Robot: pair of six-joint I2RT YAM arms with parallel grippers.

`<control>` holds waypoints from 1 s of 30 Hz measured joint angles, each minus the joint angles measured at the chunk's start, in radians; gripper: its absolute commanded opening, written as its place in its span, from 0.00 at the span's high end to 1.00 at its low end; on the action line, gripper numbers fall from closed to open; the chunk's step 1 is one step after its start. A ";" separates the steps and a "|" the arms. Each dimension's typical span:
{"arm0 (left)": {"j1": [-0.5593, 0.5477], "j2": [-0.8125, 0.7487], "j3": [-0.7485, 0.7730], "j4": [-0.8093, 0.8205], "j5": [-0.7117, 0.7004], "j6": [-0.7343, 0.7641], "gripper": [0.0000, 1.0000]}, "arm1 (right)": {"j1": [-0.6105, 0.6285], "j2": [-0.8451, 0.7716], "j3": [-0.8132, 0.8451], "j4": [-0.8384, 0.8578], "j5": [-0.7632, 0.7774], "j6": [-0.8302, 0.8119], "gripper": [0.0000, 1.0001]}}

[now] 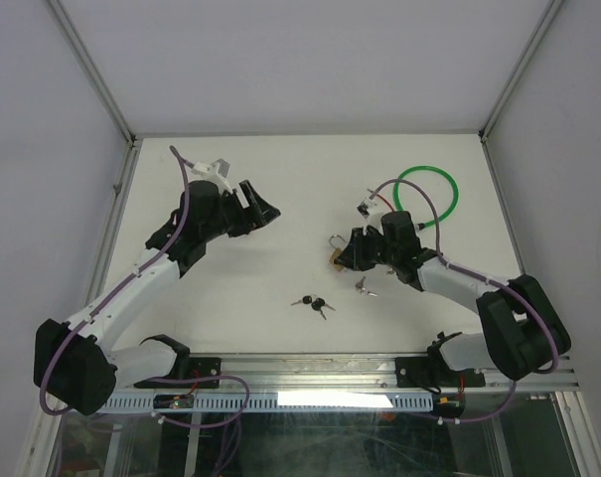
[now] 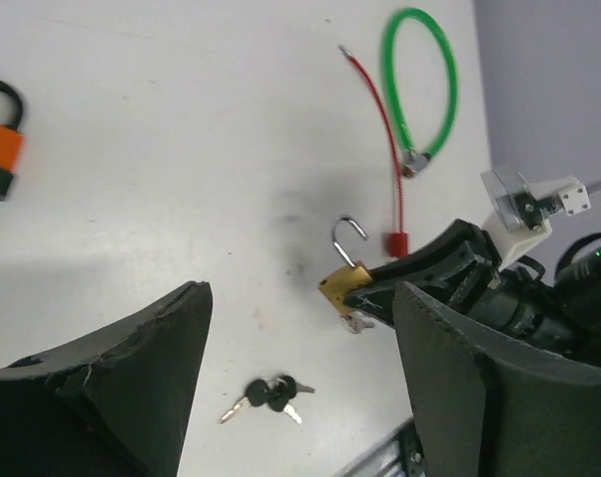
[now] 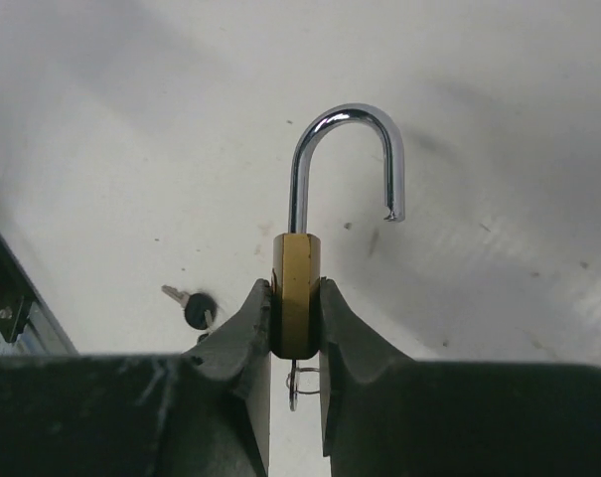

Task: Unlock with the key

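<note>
My right gripper (image 3: 296, 318) is shut on the sides of a brass padlock (image 3: 296, 288), held a little above the table. Its steel shackle (image 3: 345, 124) stands open, with one end free. A silver key (image 2: 358, 320) with a wire ring (image 3: 302, 383) hangs from the padlock's underside. In the top view the padlock (image 1: 336, 260) is right of centre, at the tip of my right gripper (image 1: 342, 253). My left gripper (image 1: 263, 212) hovers at the left, well away from the lock. Nothing lies between its open fingers (image 2: 141, 368).
A bunch of black-headed keys (image 1: 313, 303) lies on the table near the front middle. Behind the right arm lie a green cable loop (image 1: 427, 194) and a red cable lock (image 2: 379, 129). An orange padlock (image 2: 0, 149) sits at the far left of the left wrist view.
</note>
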 measured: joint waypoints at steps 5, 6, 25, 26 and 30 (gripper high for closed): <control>0.000 -0.021 0.143 -0.232 -0.185 0.121 0.19 | -0.047 0.072 0.013 -0.070 0.040 0.013 1.00; 0.000 -0.021 0.180 -0.276 -0.219 0.150 0.18 | -0.056 0.092 0.018 -0.079 0.047 0.019 0.99; 0.027 -0.101 0.166 -0.464 -0.522 0.370 0.02 | -0.085 0.164 0.159 -0.271 0.200 0.078 0.28; 0.033 -0.115 0.163 -0.467 -0.528 0.371 0.01 | -0.083 0.145 0.164 -0.301 0.219 0.072 0.28; 0.066 -0.166 0.158 -0.465 -0.554 0.372 0.01 | -0.077 0.057 0.194 -0.396 0.274 0.053 0.26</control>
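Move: The right hand already holds the brass padlock, shackle open and key in it, above the table; the free spot where it is to be put down lies about 2 cm ahead, 3 cm to the right and 6 cm below. Seen from this hand, the silver keys lie some 5 cm back and 7 cm right, the black keys 9 cm back and 5 cm left, the red lock 2 cm ahead and 15 cm right. From the empty left hand that spot is roughly 21 cm right, 4 cm back and 18 cm below. The right hand lowers the brass padlock about 5 cm to the table while easing some 3 cm right and a little forward, then opens its fingers wide to let go and draws up and further right off the padlock by about 3 cm each way, turning somewhat clockwise. Meanwhile the empty left hand sweeps some 15 cm left, away from the padlock, rising then dipping and ending slightly higher, while it rolls its left side up about 35 degrees and opens fully. ##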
